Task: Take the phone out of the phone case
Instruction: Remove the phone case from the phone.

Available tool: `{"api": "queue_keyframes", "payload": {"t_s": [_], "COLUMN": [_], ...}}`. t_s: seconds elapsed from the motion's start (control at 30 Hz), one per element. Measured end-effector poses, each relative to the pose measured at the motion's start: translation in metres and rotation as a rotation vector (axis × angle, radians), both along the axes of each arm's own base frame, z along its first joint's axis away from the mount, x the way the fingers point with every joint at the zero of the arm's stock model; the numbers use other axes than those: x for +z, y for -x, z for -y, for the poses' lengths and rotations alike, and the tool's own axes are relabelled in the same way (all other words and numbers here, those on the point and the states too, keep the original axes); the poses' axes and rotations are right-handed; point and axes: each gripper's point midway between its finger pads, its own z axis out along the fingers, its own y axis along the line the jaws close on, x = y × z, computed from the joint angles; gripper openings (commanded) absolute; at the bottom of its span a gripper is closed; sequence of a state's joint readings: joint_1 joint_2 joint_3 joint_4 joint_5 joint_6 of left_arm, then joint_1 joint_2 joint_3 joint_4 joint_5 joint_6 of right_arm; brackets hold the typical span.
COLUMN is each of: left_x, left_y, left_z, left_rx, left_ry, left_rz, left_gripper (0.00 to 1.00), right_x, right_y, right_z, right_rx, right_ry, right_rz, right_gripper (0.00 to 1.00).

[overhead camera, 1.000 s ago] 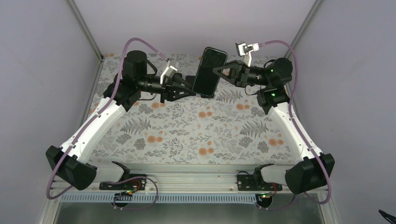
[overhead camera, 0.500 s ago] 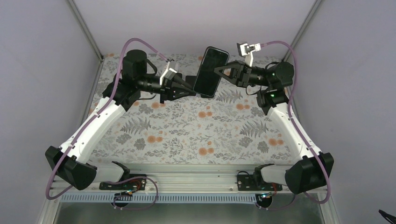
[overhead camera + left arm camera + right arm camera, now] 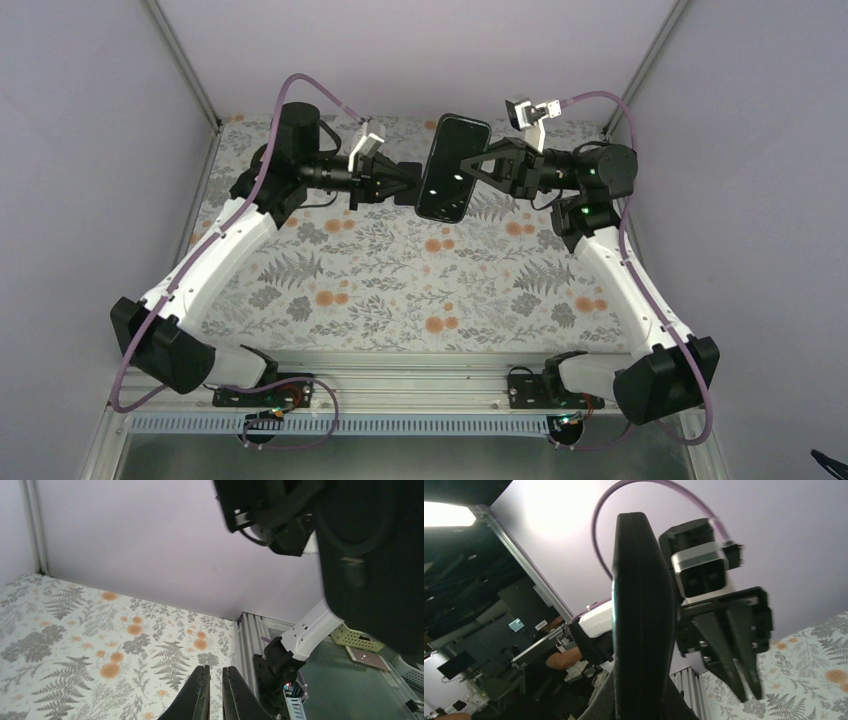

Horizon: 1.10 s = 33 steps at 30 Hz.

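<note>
A black phone [image 3: 454, 168] in its black phone case hangs in the air over the back of the table, dark screen towards the top camera. My right gripper [image 3: 472, 165] is shut on its right edge. In the right wrist view the phone [image 3: 641, 610] stands edge-on, clamped at the bottom between the right gripper [image 3: 640, 702] fingers. My left gripper [image 3: 408, 184] is shut and empty, its tips just left of the phone. In the left wrist view the left gripper [image 3: 215, 692] points out across the cloth, with the case's black back [image 3: 372, 565] at upper right.
A floral cloth [image 3: 400, 280] covers the table. Lilac walls [image 3: 90, 150] close it in on three sides. An aluminium rail [image 3: 400, 395] with both arm bases runs along the near edge. A yellow basket [image 3: 356, 636] sits beyond the table.
The left gripper has closed fully and shifted a little beside the phone's left edge. The right gripper has shifted the phone slightly nearer.
</note>
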<state>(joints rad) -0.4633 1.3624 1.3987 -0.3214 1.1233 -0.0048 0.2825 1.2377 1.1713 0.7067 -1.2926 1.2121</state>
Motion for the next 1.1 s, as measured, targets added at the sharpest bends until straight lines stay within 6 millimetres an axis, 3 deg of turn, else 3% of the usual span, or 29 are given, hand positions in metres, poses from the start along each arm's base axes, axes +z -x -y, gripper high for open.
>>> {"api": "queue_keyframes", "payload": {"t_s": [0.23, 0.33, 0.6, 0.77, 0.83, 1.1], "left_x": [-0.006, -0.005, 0.003, 0.015, 0.022, 0.02], "left_y": [-0.007, -0.002, 0.015, 0.022, 0.019, 0.012], "left_z": [0.0, -0.002, -0.009, -0.016, -0.019, -0.026], "left_rx": [0.019, 0.01, -0.024, 0.012, 0.046, 0.095], "left_ry": [-0.007, -0.007, -0.024, -0.027, -0.028, -0.053], "left_rz": [-0.015, 0.007, 0.057, 0.135, 0.162, 0.157], "left_gripper": [0.32, 0.53, 0.8, 0.88, 0.99, 1.0], "right_x": [0.003, 0.0, -0.001, 0.001, -0.004, -0.014], "right_y": [0.011, 0.009, -0.003, -0.029, -0.037, -0.046], "right_z": [0.001, 0.0, 0.002, 0.006, 0.007, 0.007], "right_rx": [0.022, 0.02, -0.005, -0.04, -0.052, -0.065], "right_ry": [0.007, 0.016, 0.042, 0.071, 0.082, 0.095], "right_rz": [0.032, 0.026, 0.043, 0.082, 0.08, 0.075], "right_gripper": [0.03, 0.04, 0.04, 0.04, 0.04, 0.04]}}
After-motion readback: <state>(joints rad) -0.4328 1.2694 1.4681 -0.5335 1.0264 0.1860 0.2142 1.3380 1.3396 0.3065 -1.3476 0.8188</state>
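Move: The cased phone, still gripped near its right edge by the right gripper, has its middle about 6 cm to the right of the shut left fingertips and 6 cm above them, roughly level in forward reach. From the right hand point that middle is about 3 cm to the left, at its height. Some 40 cm below the left hand and 27 cm ahead lie table phones: the middle one about 1 cm to the left, the right one 8 cm to the right. Open the left gripper from nearly shut to fully wide while backing it away from the cased phone: a small dip forward, then back, then left and up, ending about 2.5 cm to the left and 2 cm higher, rolled some 10 degrees. Keep the right gripper clamped on the phone and, after a slight draw back, carry it forward about 5 cm and a little down. ##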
